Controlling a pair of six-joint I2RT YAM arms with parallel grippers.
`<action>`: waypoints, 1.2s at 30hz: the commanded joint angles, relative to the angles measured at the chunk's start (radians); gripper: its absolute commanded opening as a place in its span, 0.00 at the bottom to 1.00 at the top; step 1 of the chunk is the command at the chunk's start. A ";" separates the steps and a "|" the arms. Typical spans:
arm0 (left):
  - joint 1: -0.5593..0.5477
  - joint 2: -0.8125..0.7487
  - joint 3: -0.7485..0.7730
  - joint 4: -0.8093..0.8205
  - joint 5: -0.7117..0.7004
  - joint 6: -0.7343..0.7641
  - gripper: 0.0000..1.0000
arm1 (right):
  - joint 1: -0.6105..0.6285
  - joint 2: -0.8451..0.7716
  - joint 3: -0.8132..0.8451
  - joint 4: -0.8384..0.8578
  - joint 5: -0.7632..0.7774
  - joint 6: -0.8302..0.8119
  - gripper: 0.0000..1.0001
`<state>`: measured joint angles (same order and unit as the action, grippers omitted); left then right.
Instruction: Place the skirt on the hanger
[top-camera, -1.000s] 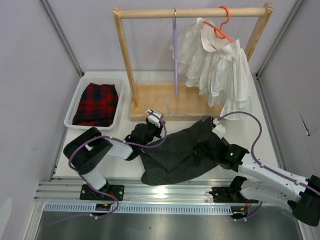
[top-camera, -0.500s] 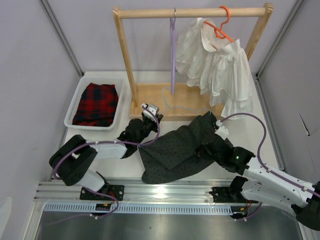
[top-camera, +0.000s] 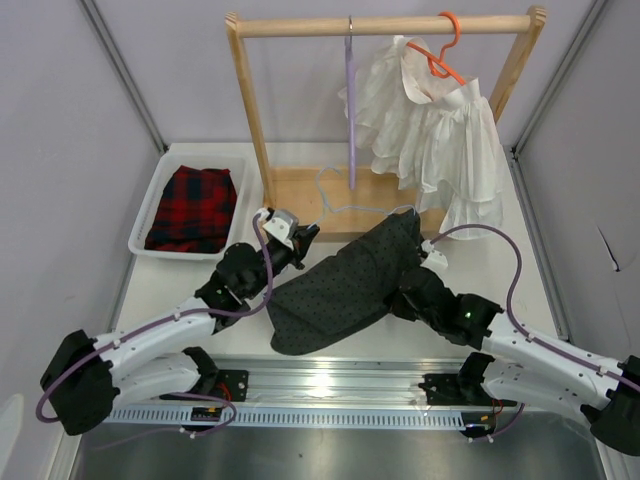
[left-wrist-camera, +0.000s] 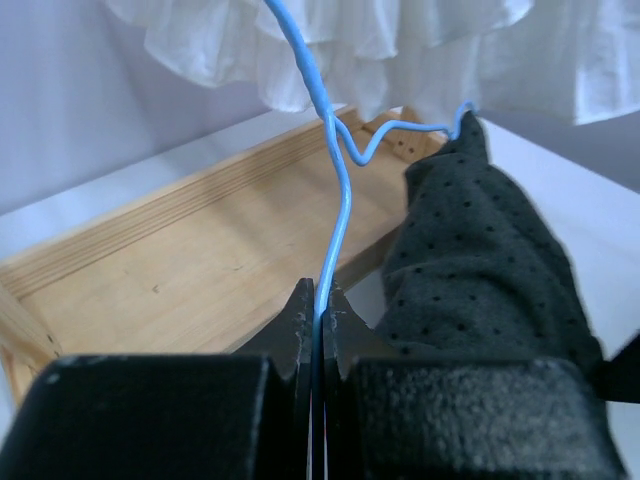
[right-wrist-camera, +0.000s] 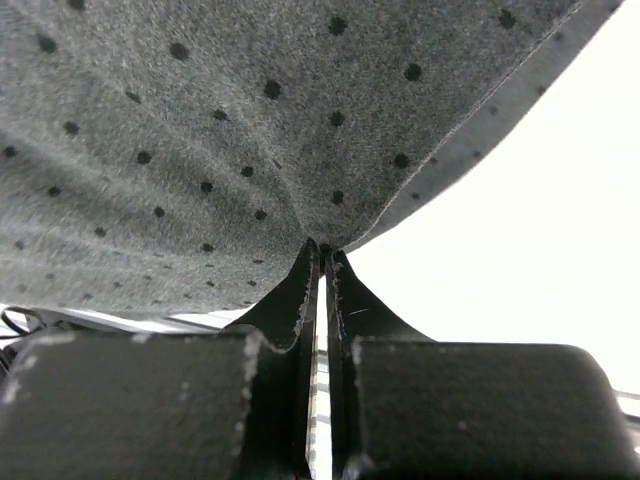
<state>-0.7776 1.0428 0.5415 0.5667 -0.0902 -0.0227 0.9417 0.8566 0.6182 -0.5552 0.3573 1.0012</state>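
Note:
The dark dotted skirt (top-camera: 335, 285) hangs bunched between both arms above the table. In the left wrist view my left gripper (left-wrist-camera: 320, 296) is shut on the thin pale-blue wire of the hanger (left-wrist-camera: 340, 200). The far end of the wire disappears into the top corner of the skirt (left-wrist-camera: 480, 260). From above, the left gripper (top-camera: 298, 238) sits at the skirt's upper left, with the hanger (top-camera: 333, 203) in front of the rack's base. My right gripper (top-camera: 398, 298) is at the skirt's right edge. Its fingertips (right-wrist-camera: 322, 250) pinch a fold of the skirt (right-wrist-camera: 250, 130).
A wooden rack (top-camera: 250, 120) stands at the back. On its rail hang a lilac hanger (top-camera: 350, 100) and a white ruffled garment (top-camera: 440, 130) on an orange hanger (top-camera: 445, 45). A white bin (top-camera: 150, 215) at the left holds a red plaid garment (top-camera: 195, 205).
The left arm has stretched out and drawn leftward with the hanger wire. The skirt has gathered up off the table and shifted left and toward the rack. The right gripper has barely moved.

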 joint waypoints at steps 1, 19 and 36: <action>-0.043 -0.084 0.092 -0.042 -0.011 0.058 0.00 | 0.009 0.021 0.040 0.000 -0.012 -0.067 0.00; -0.127 -0.233 0.207 -0.151 -0.204 0.147 0.00 | 0.135 0.065 0.156 0.118 -0.040 -0.148 0.00; -0.129 -0.299 0.425 -0.441 -0.212 0.155 0.00 | 0.051 0.041 0.080 0.109 -0.040 -0.157 0.05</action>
<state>-0.9096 0.8162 0.8810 0.0498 -0.2588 0.1394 1.0164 0.9089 0.7158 -0.3988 0.3199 0.8799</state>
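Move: The left fingers grip the blue hanger's left shoulder. Its right end, with the skirt's corner hooked over it, lies some 19 cm to their right, 4 cm ahead and about level. The lilac hanger's lower corner is about 6 cm right, 5 ahead and 12 above. The rack's base board is roughly 11 cm ahead, 6 right and 22 below. From the right fingers, pinching the skirt's edge, that right end is about 14 cm ahead, 5 right and 14 up. Up about 12 cm goes the left hand, first drawing back some 4 cm and later easing 3 cm left as its fingertips tip slightly up, keeping its grip on the hanger. The right hand follows with the skirt's edge, some 6 cm left and 5 up while swinging counter-clockwise, then comes back a little to the right and forward; its grip just begins to ease, cloth still between the fingertips. ##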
